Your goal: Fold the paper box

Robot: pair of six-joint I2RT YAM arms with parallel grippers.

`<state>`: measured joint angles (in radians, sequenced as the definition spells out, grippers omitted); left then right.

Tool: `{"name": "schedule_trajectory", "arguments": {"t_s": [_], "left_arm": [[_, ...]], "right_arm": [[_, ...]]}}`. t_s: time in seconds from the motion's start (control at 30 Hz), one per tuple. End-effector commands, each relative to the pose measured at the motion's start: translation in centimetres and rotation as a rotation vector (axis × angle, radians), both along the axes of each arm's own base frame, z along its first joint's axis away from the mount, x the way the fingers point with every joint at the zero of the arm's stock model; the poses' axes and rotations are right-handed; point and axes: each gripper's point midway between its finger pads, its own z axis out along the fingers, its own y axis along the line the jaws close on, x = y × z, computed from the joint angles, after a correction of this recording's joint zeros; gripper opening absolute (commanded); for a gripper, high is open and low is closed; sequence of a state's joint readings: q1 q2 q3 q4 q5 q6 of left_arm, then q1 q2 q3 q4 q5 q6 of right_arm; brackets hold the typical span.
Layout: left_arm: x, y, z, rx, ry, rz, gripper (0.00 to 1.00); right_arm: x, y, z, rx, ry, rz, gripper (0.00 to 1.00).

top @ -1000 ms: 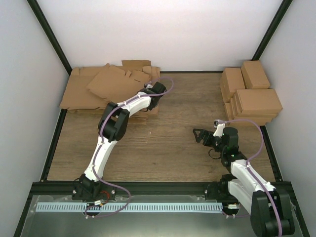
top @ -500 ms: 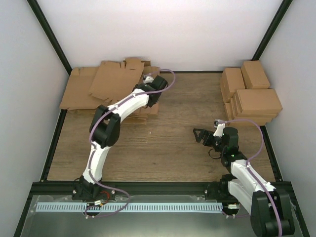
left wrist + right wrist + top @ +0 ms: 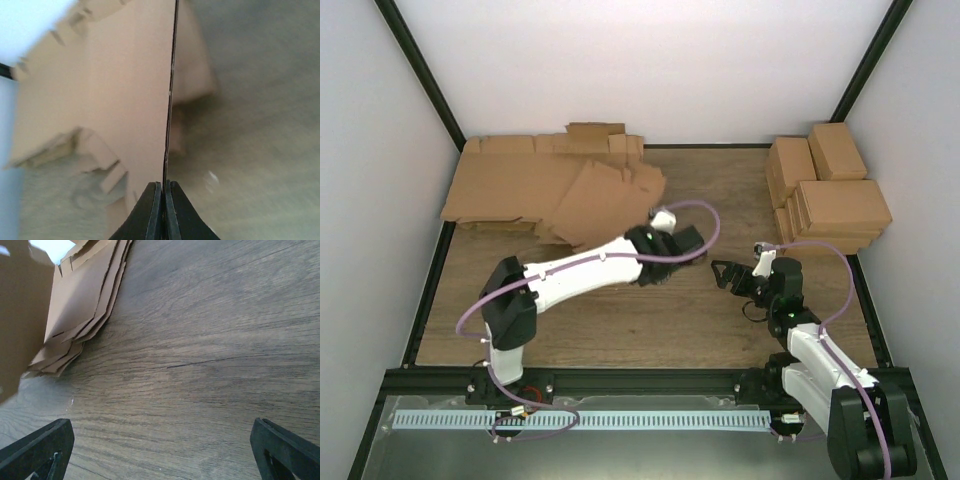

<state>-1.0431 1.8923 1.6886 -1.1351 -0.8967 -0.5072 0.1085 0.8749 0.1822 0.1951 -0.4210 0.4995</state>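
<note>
The paper box (image 3: 610, 200) is a flat brown die-cut sheet, held tilted above the table between the back-left pile and the middle. My left gripper (image 3: 644, 234) is shut on its near edge. The left wrist view shows the sheet (image 3: 135, 100) edge-on, running away from the shut left gripper (image 3: 164, 186), with the picture blurred. My right gripper (image 3: 725, 272) stands open low over the wood at right of centre, with nothing between its fingers. In the right wrist view, the right gripper (image 3: 160, 450) spans bare wood and a corner of the sheet (image 3: 20, 315) shows at far left.
A pile of flat cardboard sheets (image 3: 490, 185) lies at the back left, and the same pile (image 3: 85, 295) shows in the right wrist view. Stacked closed brown boxes (image 3: 830, 190) stand at the back right. White walls and a black frame enclose the wooden table (image 3: 650, 320).
My left arm has swung from the back-left pile toward the middle, carrying the sheet with it. The right arm has not moved.
</note>
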Motion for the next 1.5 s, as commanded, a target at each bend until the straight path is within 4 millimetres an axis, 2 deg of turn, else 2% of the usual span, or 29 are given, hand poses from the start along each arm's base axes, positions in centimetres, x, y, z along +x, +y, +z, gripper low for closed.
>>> {"name": "schedule_trajectory", "arguments": {"t_s": [0.0, 0.1, 0.23, 0.3, 0.4, 0.43, 0.47, 0.5, 0.53, 0.57, 0.63, 0.73, 0.8, 0.87, 1.0, 1.07, 1.13, 1.23, 1.4, 1.47], "left_arm": [[-5.5, -4.1, -4.1, -0.253, 0.178, -0.037, 0.04], [-8.7, -8.0, -4.4, -0.385, 0.247, -0.129, 0.04], [-11.4, -11.6, -2.9, -0.49, 0.272, -0.23, 0.04], [-12.2, -12.7, -2.3, -0.532, 0.292, -0.26, 0.05], [-13.3, -14.1, -1.9, -0.606, 0.345, -0.305, 0.13], [-13.6, -14.6, -1.7, -0.64, 0.366, -0.326, 0.25], [-14.0, -15.2, -1.3, -0.683, 0.392, -0.355, 0.47], [-14.4, -15.7, -0.5, -0.743, 0.414, -0.381, 0.73], [-14.6, -16.3, 1.2, -0.829, 0.412, -0.407, 0.9], [-14.7, -16.6, 2.4, -0.897, 0.416, -0.432, 0.98], [-14.8, -16.3, 4.5, -1.012, 0.43, -0.461, 1.0], [-12.8, -13.6, 5.3, -1.091, 0.416, -0.422, 1.0], [-10.8, -10.5, 4.4, -1.085, 0.392, -0.351, 1.0], [-8.8, -6.8, 3.4, -1.071, 0.362, -0.269, 1.0], [-5.1, 1.9, 1.5, -1.039, 0.261, -0.097, 1.0], [-4.0, 6.0, 0.3, -1.032, 0.219, -0.005, 1.0], [-3.2, 9.3, -0.6, -1.045, 0.189, 0.066, 1.0], [-2.7, 12.3, -2.8, -1.08, 0.197, 0.145, 1.0], [-2.3, 14.8, -6.3, -1.239, 0.278, 0.223, 1.0], [-2.1, 15.5, -6.9, -1.306, 0.291, 0.231, 1.0]], "right_arm": [[0.8, 0.3, 2.1, 0.006, -0.042, -0.001, 1.0], [1.2, -0.5, 2.3, -0.02, -0.03, -0.046, 1.0], [1.8, -1.9, 2.3, -0.056, 0.036, -0.13, 1.0], [1.6, -1.6, 2.2, -0.058, 0.072, -0.111, 1.0], [0.6, 0.0, 2.3, -0.02, 0.11, -0.01, 1.0], [0.1, 0.5, 2.6, 0.0, 0.111, 0.02, 1.0], [-0.5, 1.1, 3.0, 0.018, 0.104, 0.053, 1.0], [-1.1, 1.5, 3.3, 0.038, 0.099, 0.084, 1.0], [-1.6, 1.6, 3.6, 0.046, 0.094, 0.091, 1.0], [-2.0, 1.6, 3.8, 0.049, 0.094, 0.089, 1.0], [-2.8, 1.6, 4.0, 0.072, 0.101, 0.087, 1.0], [-3.8, 1.9, 3.4, 0.138, 0.17, 0.073, 1.0], [-4.4, 2.4, 2.9, 0.185, 0.224, 0.083, 0.99], [-4.8, 2.3, 2.0, 0.207, 0.294, 0.056, 0.98], [-5.3, 2.1, 0.4, 0.21, 0.402, 0.019, 0.88], [-5.5, 2.1, -0.2, 0.209, 0.444, 0.015, 0.84], [-5.9, 2.2, -0.6, 0.213, 0.472, 0.02, 0.82], [-6.1, 2.2, -1.4, 0.219, 0.496, 0.015, 0.78], [-6.3, 2.2, -2.9, 0.227, 0.516, 0.006, 0.65], [-6.5, 2.2, -3.5, 0.23, 0.527, 0.008, 0.6]]}}
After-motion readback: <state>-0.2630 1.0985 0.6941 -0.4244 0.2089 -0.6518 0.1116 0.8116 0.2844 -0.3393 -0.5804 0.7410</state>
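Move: The left gripper already pinches the flat box blank by its edge; the blank's middle is roughly 9 cm ahead and 10 cm left of it, 4 cm lower. The open table spot it goes to lies about 8 cm back, 3 cm left and 19 cm below. The blank stack is some 20 cm ahead and 22 cm left. From the right gripper that spot is about 3 cm back, 15 cm left and 9 cm below. Swing the left gripper about 14 cm back and 14 cm right, dipping then rising, and open it to let go of the blank; then sweep some 30 cm left and 12 cm forward, sinking, rolled about 60 degrees left side down, to the blank's left corner. Lift the right gripper slightly, draw it back and down, tipping fingers down some 30 degrees, and start closing at the right corner. ##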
